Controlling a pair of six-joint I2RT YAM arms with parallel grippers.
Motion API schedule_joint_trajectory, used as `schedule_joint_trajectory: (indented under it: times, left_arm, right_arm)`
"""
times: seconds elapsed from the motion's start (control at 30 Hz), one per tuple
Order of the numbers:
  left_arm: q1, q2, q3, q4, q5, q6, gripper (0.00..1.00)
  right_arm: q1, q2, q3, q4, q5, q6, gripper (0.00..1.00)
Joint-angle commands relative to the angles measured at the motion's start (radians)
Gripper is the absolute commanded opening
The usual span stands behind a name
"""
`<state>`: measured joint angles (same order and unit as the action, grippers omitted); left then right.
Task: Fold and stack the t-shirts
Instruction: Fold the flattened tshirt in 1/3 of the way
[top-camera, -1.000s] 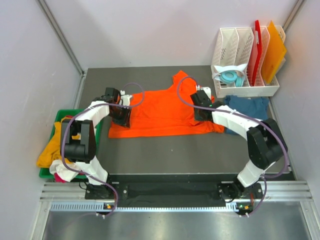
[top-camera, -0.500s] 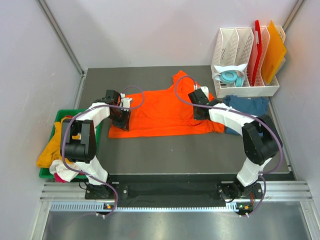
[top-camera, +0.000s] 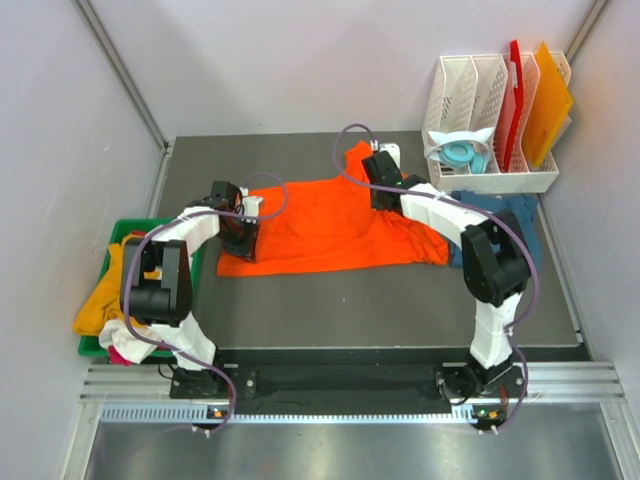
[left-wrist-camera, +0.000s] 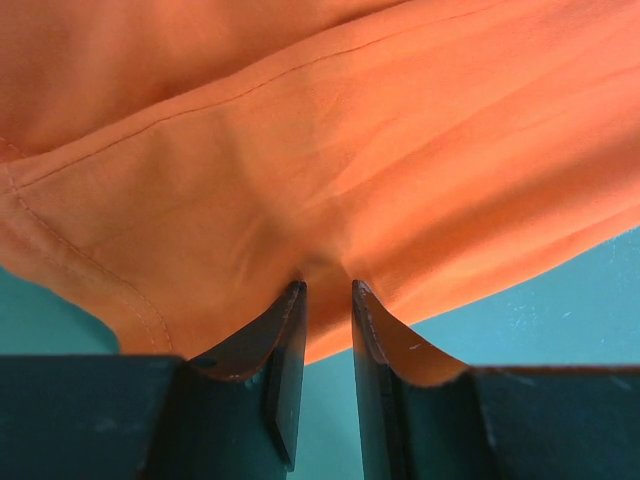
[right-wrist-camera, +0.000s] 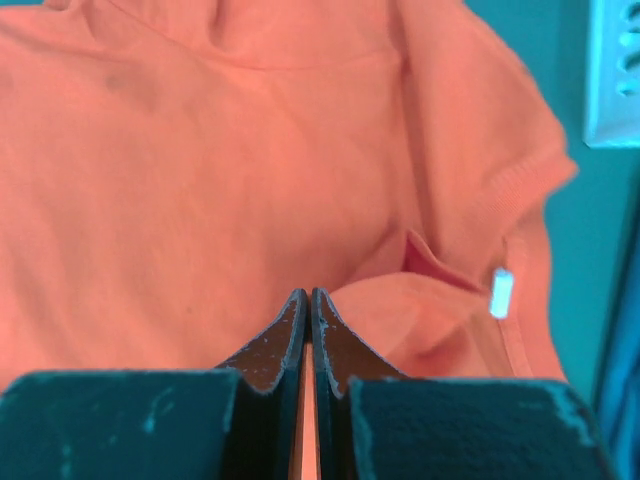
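Note:
A bright orange t-shirt (top-camera: 320, 225) lies spread on the dark table (top-camera: 380, 300). My left gripper (top-camera: 240, 238) sits at its left hem. In the left wrist view its jaws (left-wrist-camera: 328, 285) stand narrow, with the orange cloth (left-wrist-camera: 330, 150) lying loose beneath the parted tips. My right gripper (top-camera: 380, 195) is over the shirt's upper right, by the collar. In the right wrist view it (right-wrist-camera: 309, 292) is shut blade to blade above the orange cloth (right-wrist-camera: 200, 180), with a raised fold and a white label (right-wrist-camera: 500, 292) to its right. A dark teal-blue t-shirt (top-camera: 510, 212) lies partly under the right arm.
A white rack (top-camera: 490, 180) at the back right holds light blue headphones (top-camera: 462, 153), a red board (top-camera: 513, 100) and an orange board (top-camera: 547, 105). A green bin (top-camera: 140, 225) off the table's left edge holds yellow-orange (top-camera: 100, 305), white (top-camera: 125, 340) and red cloth.
My right arm has swung back and left across the orange shirt toward the collar, and its jaws have closed. The left gripper has stayed at the hem and narrowed slightly.

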<state>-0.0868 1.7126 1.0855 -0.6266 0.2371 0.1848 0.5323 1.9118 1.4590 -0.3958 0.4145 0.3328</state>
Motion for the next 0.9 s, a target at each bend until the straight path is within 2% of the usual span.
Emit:
schedule_joint_trajectory:
  times: [0.0, 0.37, 0.53, 0.6, 0.63, 0.67, 0.7, 0.73, 0.77, 0.8, 0.83, 0.87]
  left_arm:
    - [-0.001, -0.053, -0.007, 0.033, -0.012, -0.002, 0.3]
    - [-0.001, -0.047, -0.003, 0.033, -0.028, -0.01, 0.3]
    - [-0.001, -0.034, 0.005, 0.031, -0.019, -0.01, 0.3]
    - [-0.001, -0.027, 0.011, 0.028, -0.015, -0.004, 0.31]
    - [-0.001, -0.025, 0.011, 0.028, -0.012, -0.002, 0.34]
    - [-0.001, -0.027, 0.014, 0.028, -0.01, -0.001, 0.37]
    - [-0.001, -0.025, 0.016, 0.028, -0.001, -0.001, 0.42]
    - [-0.001, -0.028, 0.017, 0.027, 0.016, 0.007, 0.47]
    - [-0.001, -0.034, 0.019, 0.03, 0.024, 0.007, 0.58]
    - [-0.001, -0.037, 0.019, 0.034, 0.027, 0.005, 0.63]
    - [-0.001, -0.048, 0.02, 0.037, 0.028, 0.001, 0.67]
    - [-0.001, -0.053, 0.021, 0.048, 0.028, -0.002, 0.72]
  right_arm:
    - [-0.009, 0.094, 0.109, 0.017, -0.028, -0.032, 0.0]
    - [-0.009, 0.256, 0.286, 0.032, -0.184, -0.06, 0.0]
    - [-0.009, 0.334, 0.374, -0.011, -0.256, -0.086, 0.0]
    - [-0.009, 0.342, 0.399, -0.029, -0.254, -0.086, 0.11]
    - [-0.009, 0.333, 0.393, -0.025, -0.238, -0.083, 0.28]
    - [-0.012, 0.317, 0.361, -0.012, -0.214, -0.08, 0.37]
    - [-0.012, 0.279, 0.341, 0.018, -0.206, -0.074, 0.46]
    - [-0.014, 0.256, 0.324, 0.029, -0.198, -0.074, 0.61]
    - [-0.017, 0.236, 0.301, 0.038, -0.18, -0.074, 0.66]
    - [-0.017, 0.196, 0.293, 0.043, -0.166, -0.075, 0.72]
    - [-0.017, 0.176, 0.29, 0.043, -0.148, -0.074, 0.85]
    - [-0.018, 0.153, 0.276, 0.043, -0.108, -0.071, 0.87]
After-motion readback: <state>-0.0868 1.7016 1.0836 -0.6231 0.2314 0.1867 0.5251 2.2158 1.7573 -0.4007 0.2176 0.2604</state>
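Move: The right hand already pinches the loose right-hand part of the orange t-shirt. The spot on the shirt where it goes lies about 5 cm ahead, 6 cm left and 6 cm below. The blue folded shirt lies some 23 cm right and 4 cm back, and the white rack 23 cm right and 14 cm ahead. From the left hand, down on the near-left corner, that spot is about 14 cm ahead and 23 cm right. Still pinching the orange cloth, the right hand carries it left and forward while sinking about 5 cm towards the middle of the shirt, turning some 10 degrees counter-clockwise. Down there its fingers open wide and let the cloth go. The left fingertips keep resting on the near-left corner, staying in place, and spread at the end. ##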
